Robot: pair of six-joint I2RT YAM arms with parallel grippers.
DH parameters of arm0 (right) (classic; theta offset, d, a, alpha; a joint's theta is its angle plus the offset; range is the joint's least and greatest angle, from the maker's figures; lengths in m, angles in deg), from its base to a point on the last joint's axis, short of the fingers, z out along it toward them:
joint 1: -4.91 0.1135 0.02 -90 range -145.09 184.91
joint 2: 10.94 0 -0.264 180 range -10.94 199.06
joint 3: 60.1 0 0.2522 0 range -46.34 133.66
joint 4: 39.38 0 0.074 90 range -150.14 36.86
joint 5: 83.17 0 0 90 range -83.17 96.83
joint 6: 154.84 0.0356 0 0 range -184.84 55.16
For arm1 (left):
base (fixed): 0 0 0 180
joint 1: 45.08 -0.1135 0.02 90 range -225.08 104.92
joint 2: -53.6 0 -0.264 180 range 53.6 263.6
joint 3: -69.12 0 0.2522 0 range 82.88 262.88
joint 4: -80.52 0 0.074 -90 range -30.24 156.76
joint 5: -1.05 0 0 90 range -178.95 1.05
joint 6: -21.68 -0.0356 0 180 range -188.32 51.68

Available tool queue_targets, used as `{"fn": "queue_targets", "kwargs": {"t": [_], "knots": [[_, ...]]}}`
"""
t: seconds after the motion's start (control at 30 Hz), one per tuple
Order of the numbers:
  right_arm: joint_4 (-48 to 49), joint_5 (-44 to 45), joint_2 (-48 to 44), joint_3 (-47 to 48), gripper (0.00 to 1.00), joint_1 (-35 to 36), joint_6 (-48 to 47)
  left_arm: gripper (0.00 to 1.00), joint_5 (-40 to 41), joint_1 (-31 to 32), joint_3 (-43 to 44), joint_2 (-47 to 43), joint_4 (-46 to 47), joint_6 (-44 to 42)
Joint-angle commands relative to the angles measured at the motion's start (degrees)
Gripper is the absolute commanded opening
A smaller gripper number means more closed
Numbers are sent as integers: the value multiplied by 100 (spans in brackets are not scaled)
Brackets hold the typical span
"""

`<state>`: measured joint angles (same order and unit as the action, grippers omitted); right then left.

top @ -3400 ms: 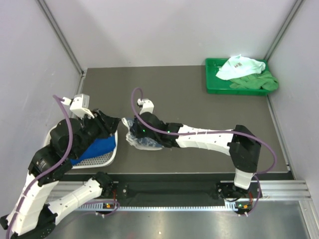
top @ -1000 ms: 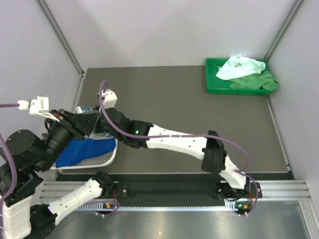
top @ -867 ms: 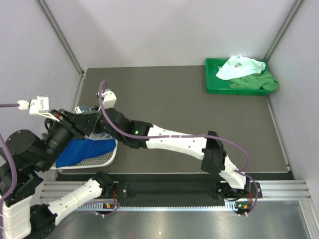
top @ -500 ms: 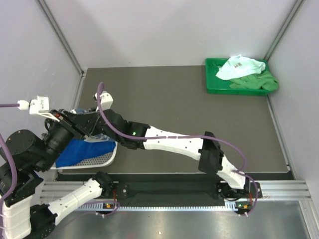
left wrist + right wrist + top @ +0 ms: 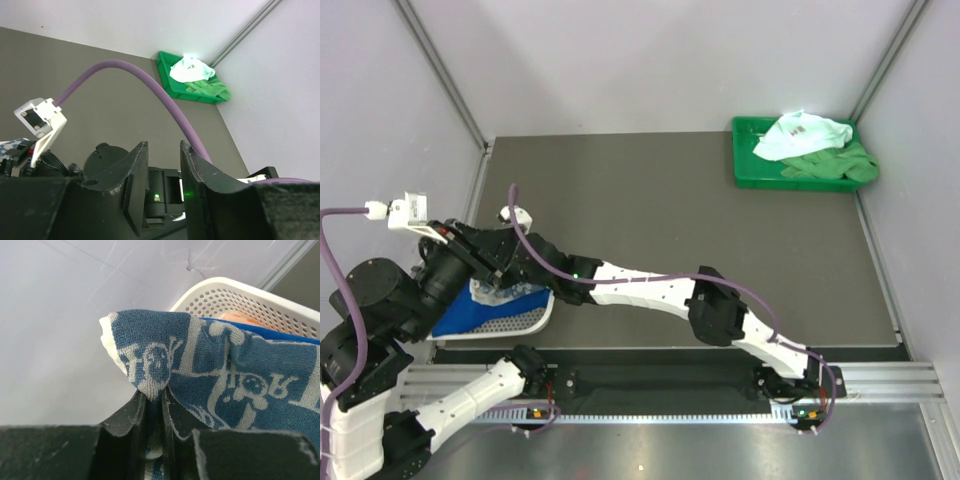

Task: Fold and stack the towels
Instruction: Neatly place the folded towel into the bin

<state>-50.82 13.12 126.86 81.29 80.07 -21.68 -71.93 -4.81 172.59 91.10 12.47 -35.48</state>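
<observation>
A blue-and-white printed towel [image 5: 225, 375] hangs bunched from my right gripper [image 5: 155, 395], which is shut on a fold of it over the white mesh basket [image 5: 240, 297]. In the top view this towel [image 5: 506, 294] sits at the basket [image 5: 520, 322], above a royal blue towel [image 5: 465, 312] lying inside. The right gripper itself is partly hidden under the left arm there. My left gripper [image 5: 164, 147] hovers open and empty above the right arm. A mint-white towel [image 5: 800, 133] and a green towel [image 5: 840, 166] lie in the green tray [image 5: 745, 172].
The left arm is raised over the basket, and the right arm stretches across the front of the dark table [image 5: 670, 200] to the far left. A purple cable [image 5: 150, 82] runs along each arm. Grey walls close in on the left, back and right.
The right arm has carried the printed towel from the table's middle-left to the basket, edging further left in the last second. The left arm rose a little higher over the basket and stays raised.
</observation>
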Motion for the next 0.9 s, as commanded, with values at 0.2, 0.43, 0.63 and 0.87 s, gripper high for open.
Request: {"fn": "queue_targets", "kwargs": {"t": [0.2, 0.43, 0.63, 0.87], "knots": [[1015, -1252, 792, 587, 20, -422, 404, 38, 135, 25, -252, 65, 427, -137], [1209, -1727, 1039, 657, 57, -563, 404, 38, 153, 25, -490, 161, 673, -138], [1155, -1806, 881, 570, 82, -616, 290, 38, 162, 25, -534, 267, 796, -138], [1480, -2061, 836, 543, 86, -607, 746, 38, 171, 25, -463, 364, 770, -173]]}}
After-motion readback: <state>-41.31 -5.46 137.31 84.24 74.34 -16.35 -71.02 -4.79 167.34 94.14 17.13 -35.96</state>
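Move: The right hand holds the blue-and-white patterned towel above the bin, whose middle lies about 6 cm ahead, 6 cm to its left and some 18 cm below. The folded blue towel already in the bin is roughly 4 cm ahead, 4 cm left and 17 cm down; an orange towel edge shows about 12 cm ahead, 8 cm left, 19 cm down. From the empty left hand the bin is some 9 cm ahead, 18 cm left and 40 cm below. Right hand lowers the towel about 7 cm, edging forward, and opens wide; left hand eases forward about 3 cm. ##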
